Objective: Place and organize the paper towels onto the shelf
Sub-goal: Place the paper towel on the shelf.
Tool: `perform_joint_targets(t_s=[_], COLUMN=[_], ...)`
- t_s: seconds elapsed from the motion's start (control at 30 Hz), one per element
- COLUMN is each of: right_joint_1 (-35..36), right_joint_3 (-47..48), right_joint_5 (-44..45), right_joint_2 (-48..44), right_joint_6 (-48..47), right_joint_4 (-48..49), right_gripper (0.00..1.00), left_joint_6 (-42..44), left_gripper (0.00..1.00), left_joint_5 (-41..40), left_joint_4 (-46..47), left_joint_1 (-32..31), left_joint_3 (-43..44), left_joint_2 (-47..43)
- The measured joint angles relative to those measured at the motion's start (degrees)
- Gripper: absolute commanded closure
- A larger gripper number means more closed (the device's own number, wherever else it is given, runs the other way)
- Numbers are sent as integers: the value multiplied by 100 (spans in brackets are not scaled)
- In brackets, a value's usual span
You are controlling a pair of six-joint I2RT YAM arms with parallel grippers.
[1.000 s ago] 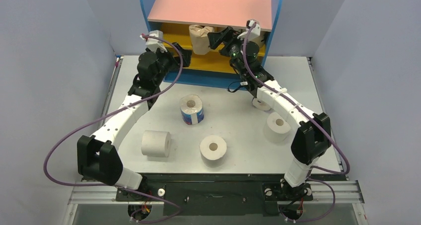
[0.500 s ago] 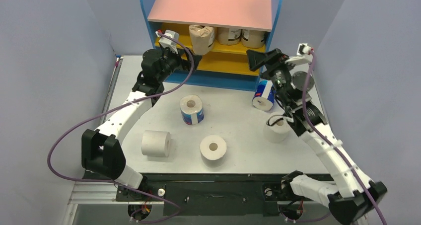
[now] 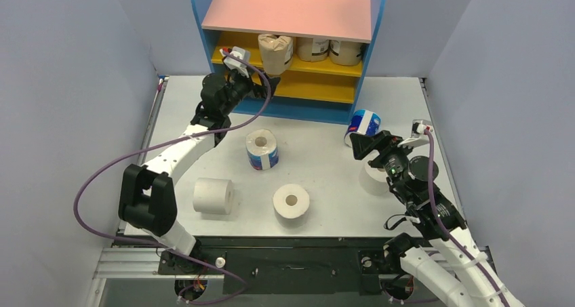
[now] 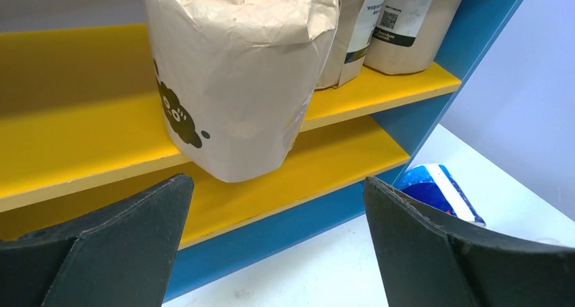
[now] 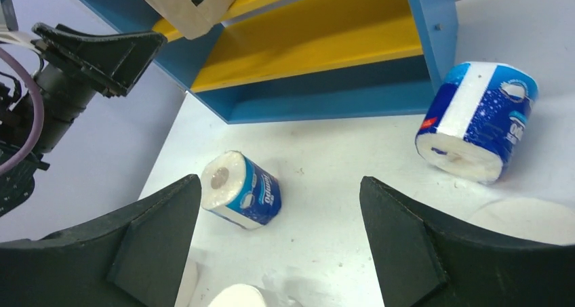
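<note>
The shelf (image 3: 288, 12) has blue sides, a pink top and yellow boards. Three tan-wrapped paper towels (image 3: 276, 53) (image 3: 313, 49) (image 3: 346, 51) stand on its upper yellow board. My left gripper (image 3: 264, 83) (image 4: 274, 181) is open and empty just in front of the leftmost tan roll (image 4: 237, 83). A blue-and-white roll (image 3: 262, 149) (image 5: 244, 188) lies mid-table. Another (image 3: 363, 125) (image 5: 478, 120) lies by the shelf's right foot. My right gripper (image 3: 363, 146) (image 5: 279, 181) hovers open and empty above the table, near that second roll.
Plain white rolls lie at the near left (image 3: 213, 196) and near middle (image 3: 291, 201). A third (image 3: 373, 178) is partly hidden under my right arm. The shelf's lower yellow board (image 4: 325, 165) holds nothing in view. Grey walls close in both sides.
My right arm has drawn back from the shelf to the right side of the table, uncovering two tan rolls on the board. My left gripper has moved right along the shelf front.
</note>
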Motion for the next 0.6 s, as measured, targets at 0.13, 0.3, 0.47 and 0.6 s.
perform_joint_targets(t_s=[0.13,0.3,0.47,0.6], right_joint_1=[0,0,0,0], right_joint_3=[-136,-201,-260,-356], right_joint_5=[0,35,90,151], right_joint_2=[-295,-487,-542,-555], right_joint_6=[-66,-129,-234,-278], right_joint_4=[-260,-339,-426,-461], right_gripper=[18,18,18,18], left_joint_6=[33,-2,-157,-319], left_gripper=[4,4,4,4], left_joint_5=[-61,-269,-420,-505], left_joint_4=[188,363,535,723], left_joint_1=[-50,-79,-81,-81], left_joint_3=[101,330,575,778], left_joint_2=[271,647,925,1121])
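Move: The brown paper roll jutting from the upper yellow shelf is about 10 cm ahead of the left hand, 3 cm to its right, its middle some 3 cm higher. Of its shelf neighbours, the middle brown roll stands roughly 12 cm ahead and 14 cm right of that hand, the end brown roll 12 cm ahead and 23 cm right. From the right hand, the jutting roll is about 33 cm ahead, 22 cm left and 5 cm up. Whether the left hand touches the jutting brown roll yet can't be seen; its wide-open fingers come up close to the roll's front. It reaches forward about 5 cm and slightly right, dipping a little at first and then rising again, with only a slight turn of the wrist. The right hand, empty and still open, eases down and back to the right by about 3 cm. ##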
